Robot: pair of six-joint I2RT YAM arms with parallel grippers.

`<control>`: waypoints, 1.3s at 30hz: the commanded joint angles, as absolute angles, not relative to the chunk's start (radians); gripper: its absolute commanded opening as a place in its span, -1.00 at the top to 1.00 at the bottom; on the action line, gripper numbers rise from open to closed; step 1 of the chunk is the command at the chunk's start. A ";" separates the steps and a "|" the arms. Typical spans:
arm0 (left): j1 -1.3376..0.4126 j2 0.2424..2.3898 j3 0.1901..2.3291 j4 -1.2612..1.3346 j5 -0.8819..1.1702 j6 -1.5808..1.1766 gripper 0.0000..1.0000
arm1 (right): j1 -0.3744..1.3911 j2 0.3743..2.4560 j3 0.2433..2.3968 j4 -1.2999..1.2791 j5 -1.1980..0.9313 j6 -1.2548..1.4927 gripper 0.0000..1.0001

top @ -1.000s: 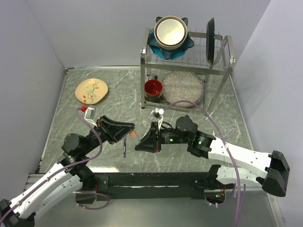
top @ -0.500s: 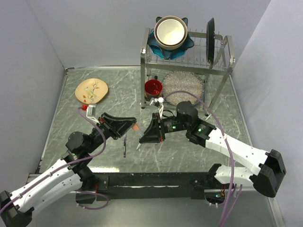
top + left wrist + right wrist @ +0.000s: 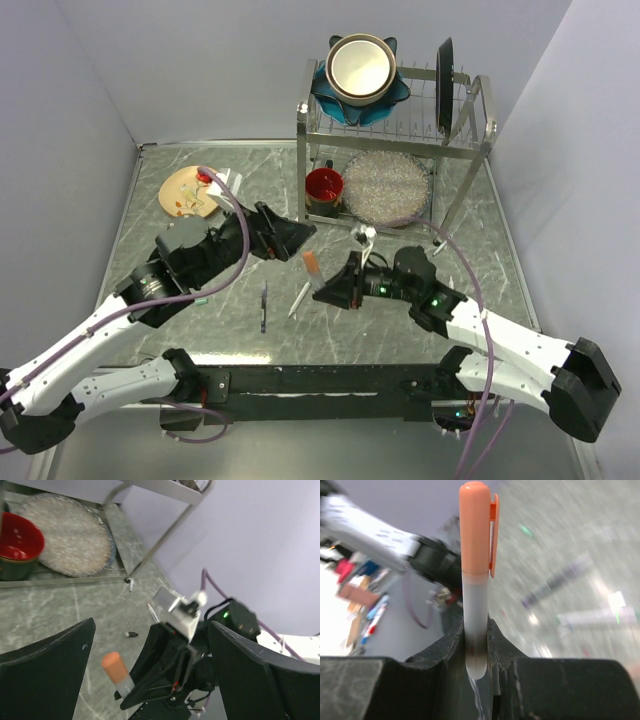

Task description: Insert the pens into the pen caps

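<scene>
My right gripper [image 3: 332, 290] is shut on a white pen [image 3: 314, 272] that stands upright and wears an orange cap [image 3: 310, 262]. In the right wrist view the pen [image 3: 475, 610] sits between the jaws with the orange cap [image 3: 475, 530] on its top end. My left gripper [image 3: 296, 240] is wide open and empty, just behind and left of that pen; its view shows the capped pen [image 3: 118, 672] between its spread fingers [image 3: 50, 665]. A dark pen [image 3: 264, 307] and a white pen [image 3: 299, 299] lie on the table. A tiny black cap [image 3: 131, 634] lies on the table. A small teal piece [image 3: 198, 298] lies at the left.
A metal dish rack [image 3: 470, 150] stands at the back with a bowl [image 3: 360, 68] on top, a red cup [image 3: 324, 188] and a sparkly round plate [image 3: 385, 185] under it. A patterned plate [image 3: 185, 195] lies at the back left, partly behind the left arm's cable.
The left gripper has let go of the orange cap, opened and drawn back toward the rack. The cap now sits on the pen in the right gripper, which shifted slightly right.
</scene>
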State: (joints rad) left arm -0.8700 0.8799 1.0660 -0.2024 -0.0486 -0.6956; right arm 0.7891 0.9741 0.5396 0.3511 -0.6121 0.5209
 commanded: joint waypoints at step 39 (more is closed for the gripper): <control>-0.874 0.503 0.848 -0.514 -0.690 -0.756 -0.99 | 1.172 1.812 1.054 -0.127 0.221 1.100 0.35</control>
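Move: My right hand, holding the orange-capped pen, is bound for the clear strip of table about 5 cm ahead, 10 cm to its left and some 21 cm below. The black pen lies about 4 cm ahead and 13 cm left, the white pen about 6 cm ahead and 5 cm left, both at table height. From my empty left hand, that strip is about 1 cm back, 7 cm left and some 37 cm down. I sink my right hand nearly 20 cm towards the table, easing a little right at first and then carrying the capped pen about 10 cm left into the gap between the black and white pens. As I go, I turn clockwise and tip the fingers from level to steeply down, keeping my hold. My open left hand backs away about 15 cm left and 8 cm down, swinging counter-clockwise. ##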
